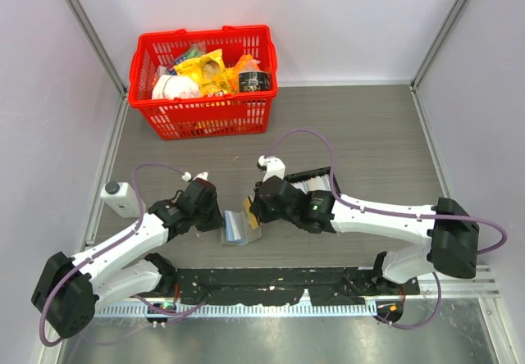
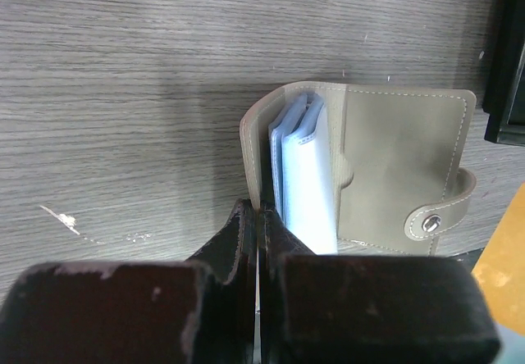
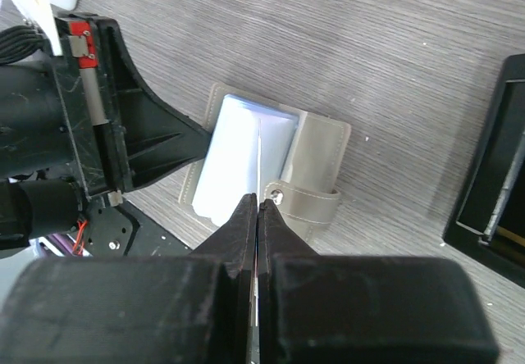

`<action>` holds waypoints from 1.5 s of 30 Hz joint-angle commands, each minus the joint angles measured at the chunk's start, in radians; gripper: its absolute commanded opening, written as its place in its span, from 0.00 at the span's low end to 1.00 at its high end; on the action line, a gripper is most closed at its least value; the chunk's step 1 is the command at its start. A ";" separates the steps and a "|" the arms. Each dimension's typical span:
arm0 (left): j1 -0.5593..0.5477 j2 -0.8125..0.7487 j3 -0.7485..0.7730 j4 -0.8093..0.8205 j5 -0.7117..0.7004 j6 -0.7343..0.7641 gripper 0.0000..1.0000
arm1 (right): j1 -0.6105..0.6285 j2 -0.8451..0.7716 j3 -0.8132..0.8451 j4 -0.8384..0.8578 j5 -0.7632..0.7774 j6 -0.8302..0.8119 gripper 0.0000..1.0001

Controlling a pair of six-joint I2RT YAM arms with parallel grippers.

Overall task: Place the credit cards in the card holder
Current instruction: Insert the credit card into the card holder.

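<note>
The grey-beige card holder (image 2: pixel 402 159) lies open on the table, its pale blue pockets (image 3: pixel 234 159) fanned up. My left gripper (image 2: pixel 256 210) is shut on the edge of its left cover. My right gripper (image 3: pixel 258 202) is shut on a credit card (image 3: pixel 259 155). That card shows edge-on as a thin pale line standing over the pockets. Its tan-orange face shows in the top view (image 1: pixel 249 209) and at the left wrist view's right edge (image 2: pixel 502 274). The two grippers (image 1: pixel 215 216) (image 1: pixel 256 210) face each other across the card holder (image 1: pixel 236 229).
A black open tray (image 1: pixel 316 182) holding more pale cards lies just behind the right arm's wrist; it also shows in the right wrist view (image 3: pixel 492 175). A red basket (image 1: pixel 205 81) of groceries stands at the back. A small white device (image 1: pixel 120 197) sits at the left.
</note>
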 commanded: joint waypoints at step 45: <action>-0.002 0.028 -0.052 0.065 -0.064 -0.043 0.00 | 0.067 0.172 -0.012 0.120 0.144 0.108 0.01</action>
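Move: The open card holder's middle lies about 4 cm left of the right hand, 2 cm back and some 10 cm below. Its blue-white sleeves are about 6 cm left of that hand and 2 cm back. The black card box stands roughly 12 cm to the right hand's right and 7 cm ahead, 9 cm down. From the left hand, the holder's middle is about 5 cm to the right, 1 cm ahead and 1 cm lower. The orange card, still pinched in the right hand, is carried left over the card holder by about 5 cm while dropping. It then goes farther down onto the sleeves and drifts back right, ending about 6 cm lower than it began. The left hand keeps its pinch on the holder's left edge, dipping slightly at the end. ##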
